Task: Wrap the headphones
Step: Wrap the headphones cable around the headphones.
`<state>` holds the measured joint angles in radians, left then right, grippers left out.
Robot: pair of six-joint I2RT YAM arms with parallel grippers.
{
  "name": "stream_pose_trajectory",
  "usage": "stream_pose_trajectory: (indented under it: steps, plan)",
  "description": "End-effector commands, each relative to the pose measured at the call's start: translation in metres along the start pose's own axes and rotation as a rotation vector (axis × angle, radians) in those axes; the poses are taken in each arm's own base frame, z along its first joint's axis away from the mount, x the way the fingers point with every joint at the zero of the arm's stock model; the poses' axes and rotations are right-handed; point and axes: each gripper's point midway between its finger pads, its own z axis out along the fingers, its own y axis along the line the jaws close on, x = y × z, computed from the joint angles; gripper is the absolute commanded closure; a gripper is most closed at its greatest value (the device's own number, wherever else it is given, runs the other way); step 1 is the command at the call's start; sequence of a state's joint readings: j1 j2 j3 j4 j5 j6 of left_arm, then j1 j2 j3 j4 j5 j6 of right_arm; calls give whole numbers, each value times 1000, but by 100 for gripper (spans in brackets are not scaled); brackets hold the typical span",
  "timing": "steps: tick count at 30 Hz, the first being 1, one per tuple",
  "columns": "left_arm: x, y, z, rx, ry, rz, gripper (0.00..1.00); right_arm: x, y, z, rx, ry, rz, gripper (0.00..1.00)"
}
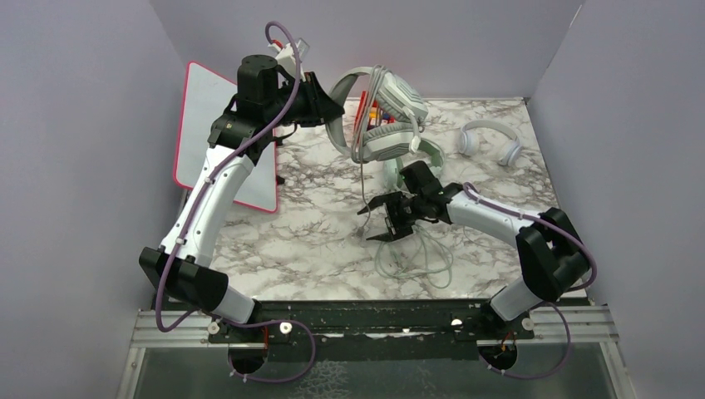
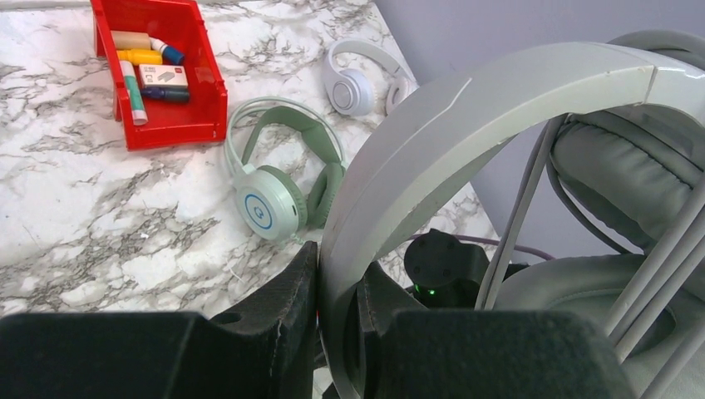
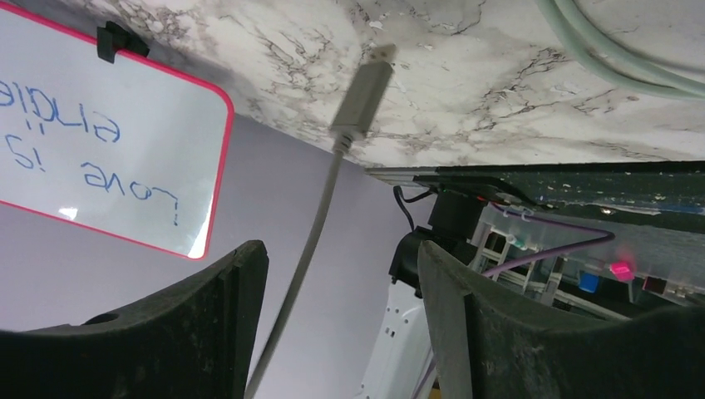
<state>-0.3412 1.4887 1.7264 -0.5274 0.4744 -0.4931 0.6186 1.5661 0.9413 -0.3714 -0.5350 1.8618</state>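
Observation:
My left gripper point(image 1: 330, 103) is raised at the back and shut on the headband of the grey-white headphones point(image 1: 384, 114), whose band point(image 2: 432, 141) fills the left wrist view between the jaws point(image 2: 337, 268). Its thin grey cable point(image 3: 320, 220) hangs down and ends in a USB plug point(image 3: 364, 93). My right gripper point(image 1: 387, 218) stands open around that cable point(image 1: 364, 179), its fingers point(image 3: 241, 283) clear of it. The mint-green headphones point(image 2: 278, 191) lie on the table under the raised pair. The small white headphones point(image 1: 490, 140) rest at the back right.
A red bin point(image 2: 158, 75) of markers sits at the back, mostly hidden in the top view. A pink-edged whiteboard point(image 1: 223, 137) leans at the left wall. Loose loops of pale cable point(image 1: 416, 259) lie on the marble table point(image 1: 308, 241) near the right arm.

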Motion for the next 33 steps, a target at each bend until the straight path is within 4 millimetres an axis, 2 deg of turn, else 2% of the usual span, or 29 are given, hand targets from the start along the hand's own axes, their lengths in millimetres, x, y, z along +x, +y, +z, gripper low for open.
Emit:
stream_pose_trajectory:
  steps: [1,4,9,13,16,20,23,28,33]
  plan:
    - [-22,-32,-18,95,-74,8,100,1,9,2,-34,-28,30,33]
    - [-22,-34,-20,101,-75,9,100,-1,11,5,-45,-33,39,48]
    - [-19,-39,-25,123,-66,2,100,-6,12,9,-81,-35,56,79]
    - [-10,-48,-34,161,-44,-10,100,-15,25,3,-169,-114,1,99]
    - [0,-60,-49,208,-25,-13,100,-35,36,-13,-240,-280,-90,100]
    - [15,-70,-68,240,-2,-14,100,-62,51,-51,-345,-525,-238,100]
    - [34,-77,-74,309,60,-40,100,-64,74,-77,-453,-581,-392,100]
    - [68,-74,-83,340,128,-46,100,-31,133,-142,-725,-741,-867,100]
    - [120,-58,-75,303,223,-75,100,6,171,-198,-908,-792,-1315,100]
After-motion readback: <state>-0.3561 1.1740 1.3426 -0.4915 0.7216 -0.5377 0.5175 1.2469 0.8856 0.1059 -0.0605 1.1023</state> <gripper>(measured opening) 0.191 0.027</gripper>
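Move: The loose end of the headphones cable hangs between my open right fingers, about 1 cm ahead and 1 cm left of the hand. The held headphones are straight ahead, about 11 cm out and 24 cm up; the green cable coil lies some 5 cm back, 12 cm right and 13 cm below. From my left hand, that cable end is about 10 cm back, 6 cm right and 26 cm down. I shut my right fingers on the hanging cable with barely a nudge forward, then sweep it up about 14 cm, forward and somewhat right, round the right side of the headphones, swinging my fingers from down-left to forward-left by some 70 degrees. My left hand keeps its grip on the headband and draws the headphones back about 11 cm, sinking at the end and turning a little clockwise. ##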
